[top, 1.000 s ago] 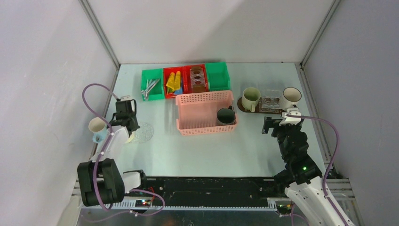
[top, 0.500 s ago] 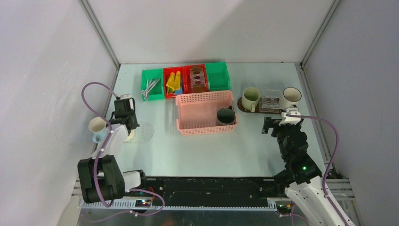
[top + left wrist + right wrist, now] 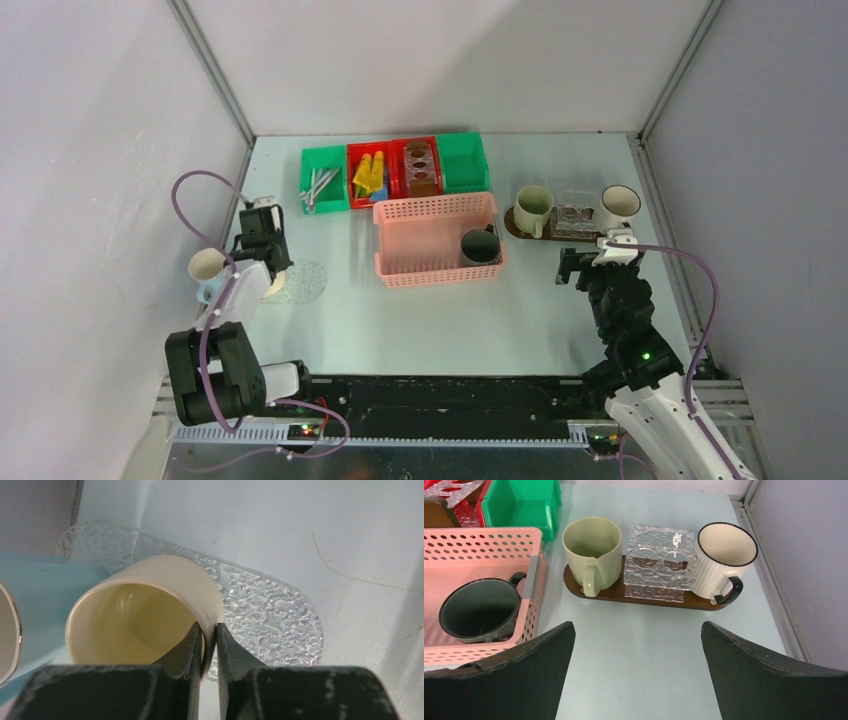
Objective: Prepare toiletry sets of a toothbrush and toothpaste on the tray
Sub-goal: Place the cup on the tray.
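Note:
My left gripper is shut on the rim of a cream mug, one finger inside and one outside the wall. The mug stands over a clear patterned disc. From above, the left gripper hides this mug. The dark brown tray at the right holds a pale green mug, a white black-rimmed mug and a clear glass block. My right gripper hangs open in front of the tray, holding nothing. Silvery toothbrushes and toothpaste tubes lie in bins at the back.
A pink lattice basket in the middle holds a dark mug. A light blue mug with a white inside sits by the left wall. Red and green bins line the back.
My left gripper has shifted slightly toward the back over the disc. The right arm has not moved.

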Robot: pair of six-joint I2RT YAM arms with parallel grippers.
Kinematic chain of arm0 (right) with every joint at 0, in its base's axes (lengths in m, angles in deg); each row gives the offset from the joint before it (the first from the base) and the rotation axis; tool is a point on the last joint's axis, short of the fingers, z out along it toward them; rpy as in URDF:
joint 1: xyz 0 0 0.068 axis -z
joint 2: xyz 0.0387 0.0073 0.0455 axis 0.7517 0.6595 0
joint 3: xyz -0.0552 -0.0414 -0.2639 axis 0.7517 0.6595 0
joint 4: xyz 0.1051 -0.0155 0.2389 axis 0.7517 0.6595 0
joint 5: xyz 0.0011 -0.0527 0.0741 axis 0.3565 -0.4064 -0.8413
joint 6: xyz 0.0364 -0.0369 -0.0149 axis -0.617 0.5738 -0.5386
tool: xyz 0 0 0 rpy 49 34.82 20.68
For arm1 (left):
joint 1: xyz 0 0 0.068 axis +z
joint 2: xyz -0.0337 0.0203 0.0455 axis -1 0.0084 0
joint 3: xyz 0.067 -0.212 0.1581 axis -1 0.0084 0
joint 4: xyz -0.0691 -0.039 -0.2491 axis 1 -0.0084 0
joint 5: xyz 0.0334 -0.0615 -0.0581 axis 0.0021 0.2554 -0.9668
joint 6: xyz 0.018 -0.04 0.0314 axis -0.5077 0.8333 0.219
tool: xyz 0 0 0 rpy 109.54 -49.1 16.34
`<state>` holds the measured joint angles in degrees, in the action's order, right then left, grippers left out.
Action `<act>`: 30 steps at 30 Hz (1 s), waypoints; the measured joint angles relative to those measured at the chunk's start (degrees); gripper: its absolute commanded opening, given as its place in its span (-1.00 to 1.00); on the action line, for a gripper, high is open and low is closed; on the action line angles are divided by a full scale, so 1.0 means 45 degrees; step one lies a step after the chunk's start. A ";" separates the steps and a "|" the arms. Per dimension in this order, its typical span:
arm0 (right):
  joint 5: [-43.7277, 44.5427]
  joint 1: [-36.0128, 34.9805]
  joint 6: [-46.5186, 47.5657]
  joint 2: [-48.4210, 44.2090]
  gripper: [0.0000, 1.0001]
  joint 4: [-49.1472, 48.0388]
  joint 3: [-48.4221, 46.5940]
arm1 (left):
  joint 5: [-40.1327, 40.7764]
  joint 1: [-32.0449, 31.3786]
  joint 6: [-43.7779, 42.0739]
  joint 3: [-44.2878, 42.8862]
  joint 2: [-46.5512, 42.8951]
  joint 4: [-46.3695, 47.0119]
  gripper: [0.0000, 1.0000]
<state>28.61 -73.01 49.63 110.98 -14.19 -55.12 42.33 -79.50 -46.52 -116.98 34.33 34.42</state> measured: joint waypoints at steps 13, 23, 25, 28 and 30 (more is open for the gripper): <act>-0.0015 -0.0005 -0.0005 0.0117 0.99 0.0000 0.0000 | 0.0117 0.0063 -0.0549 -0.0233 -0.0092 0.0262 -0.20; -0.0102 -0.0010 -0.0005 0.0199 0.99 0.0000 0.0000 | 0.0097 0.0044 -0.0627 -0.0233 -0.1137 0.0141 0.49; -0.0102 -0.0010 -0.0005 0.0253 0.99 0.0000 0.0000 | 0.0151 -0.0092 -0.0529 -0.0282 -0.1452 0.0087 0.61; -0.0121 -0.0010 -0.0005 0.0340 0.99 0.0005 0.0000 | 0.0544 -0.0719 -0.0379 -0.0534 -0.1880 -0.0087 0.72; -0.0146 -0.0010 -0.0005 0.0374 0.99 0.0005 0.0000 | 0.1035 -0.1530 -0.0083 -0.0855 -0.2098 -0.0238 0.77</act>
<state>27.95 -73.06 49.61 112.67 -14.17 -55.12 46.99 -86.38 -46.89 -120.83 24.89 33.34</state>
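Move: My left fingers are still nearly shut on the right-hand rim of the cream cup, whose middle is about 4 cm to the left, level fore and aft, and 3 cm below. The clear tray's middle is some 5 cm left, 1 cm back and 7 cm below. On it the blue mug stands roughly 14 cm left of my hand, straight across. The green toothbrush bin lies about 17 cm ahead and 5 cm right. From my right hand the cream cup is some 63 cm left, 4 cm ahead and 15 cm lower. I let go of the cream cup's rim: my left fingers spread from nearly shut to wide while the hand eases up, slowly at first, then faster, to about 7.5 cm higher. Late in the rise I swing some 3 cm right and a little forward, away from the cup, with the fingertips tilting up some 10 degrees. ##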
